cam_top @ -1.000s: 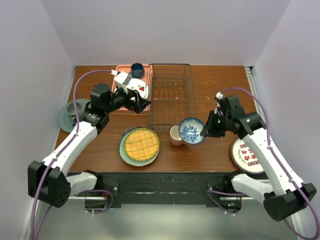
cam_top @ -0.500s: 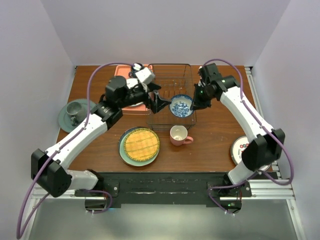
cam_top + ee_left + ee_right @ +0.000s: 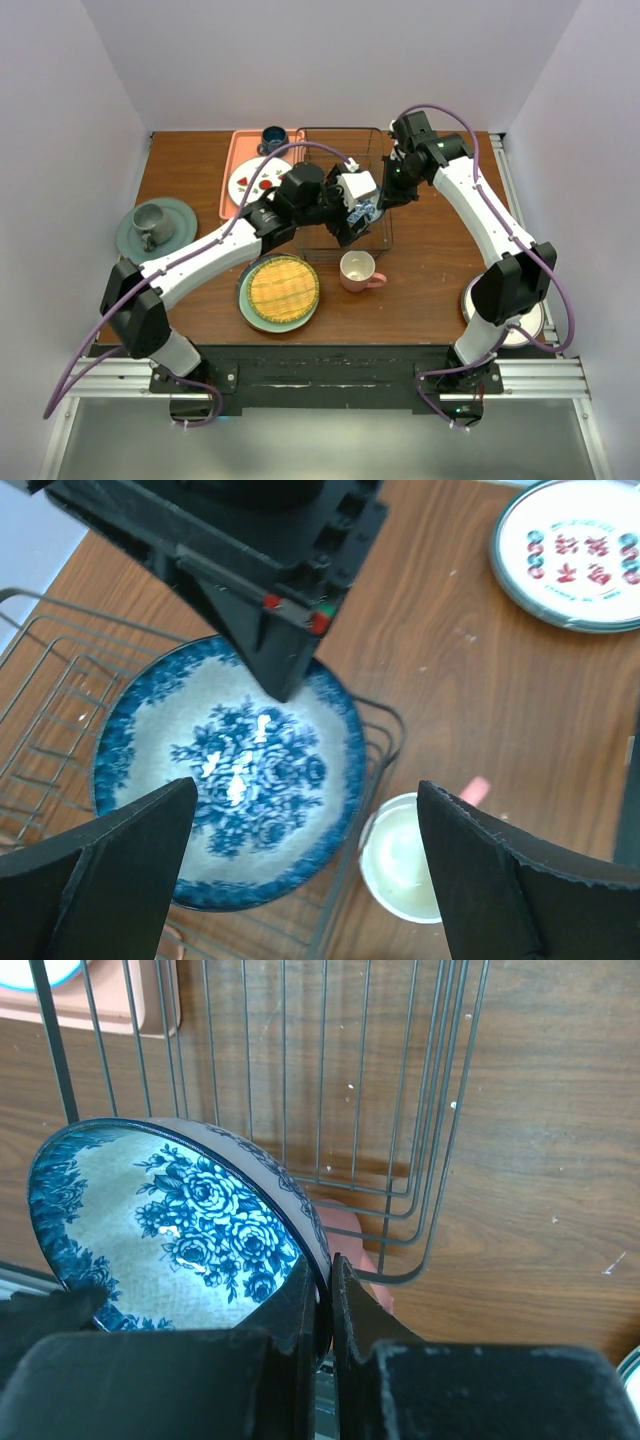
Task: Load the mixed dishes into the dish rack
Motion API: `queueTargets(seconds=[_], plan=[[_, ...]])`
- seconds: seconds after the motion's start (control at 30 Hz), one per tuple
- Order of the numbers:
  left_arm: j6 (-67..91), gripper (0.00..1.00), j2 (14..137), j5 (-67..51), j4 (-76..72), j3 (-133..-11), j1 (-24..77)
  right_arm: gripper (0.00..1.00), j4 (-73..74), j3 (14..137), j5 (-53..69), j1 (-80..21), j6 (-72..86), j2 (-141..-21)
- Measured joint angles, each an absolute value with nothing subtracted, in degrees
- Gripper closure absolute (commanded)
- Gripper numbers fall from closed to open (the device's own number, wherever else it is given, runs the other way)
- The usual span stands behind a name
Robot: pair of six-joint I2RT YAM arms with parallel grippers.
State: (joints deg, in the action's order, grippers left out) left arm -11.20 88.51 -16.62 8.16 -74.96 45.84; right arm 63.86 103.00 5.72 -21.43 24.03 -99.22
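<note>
The blue-and-white patterned bowl (image 3: 170,1230) hangs tilted over the near right corner of the dish rack (image 3: 338,150). My right gripper (image 3: 325,1285) is shut on its rim, one finger inside and one outside. The left gripper (image 3: 310,870) hovers open just above the bowl (image 3: 225,790), its fingers (image 3: 120,870) wide apart and touching nothing. In the top view the left gripper (image 3: 352,215) hides most of the bowl. The pink mug (image 3: 356,270) stands upright just in front of the rack. The yellow woven-look plate (image 3: 283,288) lies on a teal plate at the near left.
A pink tray (image 3: 232,195) at the back left holds a white plate with red marks (image 3: 255,180) and a dark cup (image 3: 273,137). A grey mug on a teal plate (image 3: 155,225) sits far left. Another red-marked white plate (image 3: 570,555) lies at the right.
The right arm carried the bowl from over the table's front to above the rack. The left arm swung from the pink tray across to the rack, above the bowl.
</note>
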Motion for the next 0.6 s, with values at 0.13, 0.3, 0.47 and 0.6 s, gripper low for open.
queueTargets(seconds=[0.13,0.3,0.47,0.6], plan=[[-14.0,0.06,90.9,-14.7,9.4,-76.9,45.9,1.00,64.4,103.0,5.7,-21.5,23.9,-99.2],[-16.8,0.12,92.9,-14.2,11.6,-78.8,46.7,1.00,64.5,103.0,5.7,-21.6,23.7,-99.3],[-19.3,0.30,96.3,-14.2,14.5,-81.9,48.0,1.00,64.8,103.0,5.8,-22.3,23.5,-99.7],[-20.8,0.42,97.1,-13.8,16.4,-82.0,48.5,1.00,64.9,103.1,5.8,-22.8,23.3,-100.8]])
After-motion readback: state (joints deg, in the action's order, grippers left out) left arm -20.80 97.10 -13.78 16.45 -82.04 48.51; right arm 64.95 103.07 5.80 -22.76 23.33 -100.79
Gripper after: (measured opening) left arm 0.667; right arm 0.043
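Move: Over the rack's near right part, the right fingers already pinch the blue-patterned bowl by its right rim, its middle some 5 cm to the left of the right hand. From the open left hand the bowl's middle is roughly 4 cm ahead, 4 cm right and 4 cm lower. The rack's middle lies about 8 cm straight ahead of the left hand, the pink mug 11 cm back and 3 cm right, both well below. Sinking about 4 cm and easing some 2 cm to the right, the left hand closes in on the bowl's near side, its fingertips tipping down by roughly 10 degrees. Its fingers draw together by about a third, with the rim between them; whether they touch can't be seen. The right hand keeps its pinch, settling only about 1 cm lower. ##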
